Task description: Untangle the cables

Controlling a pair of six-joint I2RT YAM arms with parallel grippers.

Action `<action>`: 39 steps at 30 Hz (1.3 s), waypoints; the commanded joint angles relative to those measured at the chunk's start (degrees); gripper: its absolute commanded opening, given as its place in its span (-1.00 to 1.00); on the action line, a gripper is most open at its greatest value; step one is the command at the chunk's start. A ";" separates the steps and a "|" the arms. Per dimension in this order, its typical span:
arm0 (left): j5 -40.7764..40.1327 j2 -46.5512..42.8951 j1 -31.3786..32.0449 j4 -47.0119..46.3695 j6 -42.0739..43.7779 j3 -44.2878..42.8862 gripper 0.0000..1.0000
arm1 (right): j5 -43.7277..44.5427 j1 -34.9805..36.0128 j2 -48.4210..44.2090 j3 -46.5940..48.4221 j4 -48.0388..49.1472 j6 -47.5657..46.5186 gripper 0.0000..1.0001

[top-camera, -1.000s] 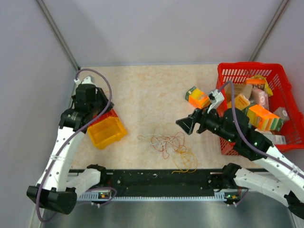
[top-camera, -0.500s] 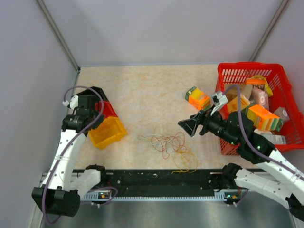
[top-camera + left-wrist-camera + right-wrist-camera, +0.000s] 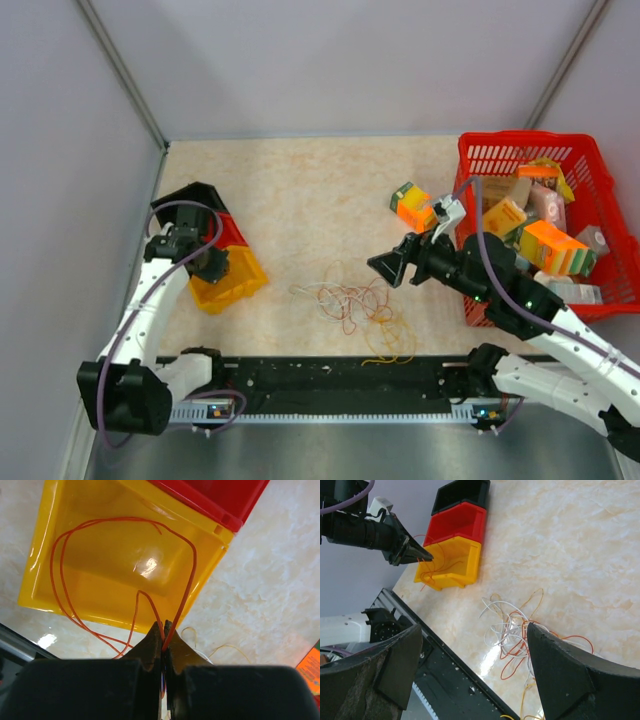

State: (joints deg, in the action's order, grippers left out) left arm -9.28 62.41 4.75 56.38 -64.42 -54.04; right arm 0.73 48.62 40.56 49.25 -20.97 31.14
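Observation:
The cables [image 3: 352,303] lie as a loose tangle of red, orange, white and yellow wires on the table's near middle; they also show in the right wrist view [image 3: 520,630]. My left gripper [image 3: 216,266] is over the yellow bin [image 3: 247,276], shut on one thin orange cable [image 3: 192,570]. That cable loops over the yellow bin [image 3: 85,590] and past its near rim. My right gripper [image 3: 386,267] is open and empty, a little above and right of the tangle. In its own view the right gripper [image 3: 474,630] frames the tangle, and the left gripper [image 3: 422,555] shows beside the yellow bin [image 3: 452,562].
A red bin [image 3: 233,233] and a black bin [image 3: 195,195] stand in a row behind the yellow one. A red basket [image 3: 530,140] full of packages stands at the right. An orange and green box [image 3: 415,207] lies beside it. The black rail [image 3: 340,378] runs along the near edge.
My left gripper has swung from over the black and red bins to over the yellow bin, nearer the front. My right gripper has hardly moved. The tangle has not moved.

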 commanded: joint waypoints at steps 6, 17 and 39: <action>1.90 3.15 -9.40 -7.77 -8.52 4.64 -1.00 | -0.29 -0.28 -0.39 -1.18 3.13 0.51 0.68; 1.98 5.62 -16.18 -19.38 -5.45 8.33 -1.00 | -0.38 -0.28 2.07 -2.15 4.89 0.15 0.68; 4.53 -8.26 -16.27 -13.41 -2.82 13.79 0.11 | -3.19 -0.28 5.06 -3.37 7.79 0.68 0.68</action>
State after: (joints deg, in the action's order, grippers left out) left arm -5.28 58.24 -11.18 38.94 -68.71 -36.27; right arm -1.89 48.62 46.50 46.46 -15.46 31.57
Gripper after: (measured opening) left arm 0.511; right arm 0.840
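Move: Almost directly below the left hand, which still pinches the bundled orange cable, lies the yellow bin: about 2 cm ahead, level sideways, 10 cm down. The red bin is roughly 13 cm ahead and 6 cm left of the hand; the cable tangle is some 27 cm to its right and 3 cm back. From the open right hand, that tangle lies about 6 cm left, 3 cm ahead and 28 cm below. Swinging about 6 cm left over the yellow bin's left part while sinking and easing forward, the left hand turns some 20 degrees counter-clockwise with the orange cable still pinched. It then draws back and down about 4 cm each way, opens halfway to let go of the cable, and starts rising. The right hand, staying open, drifts down and left towards the tangle. ##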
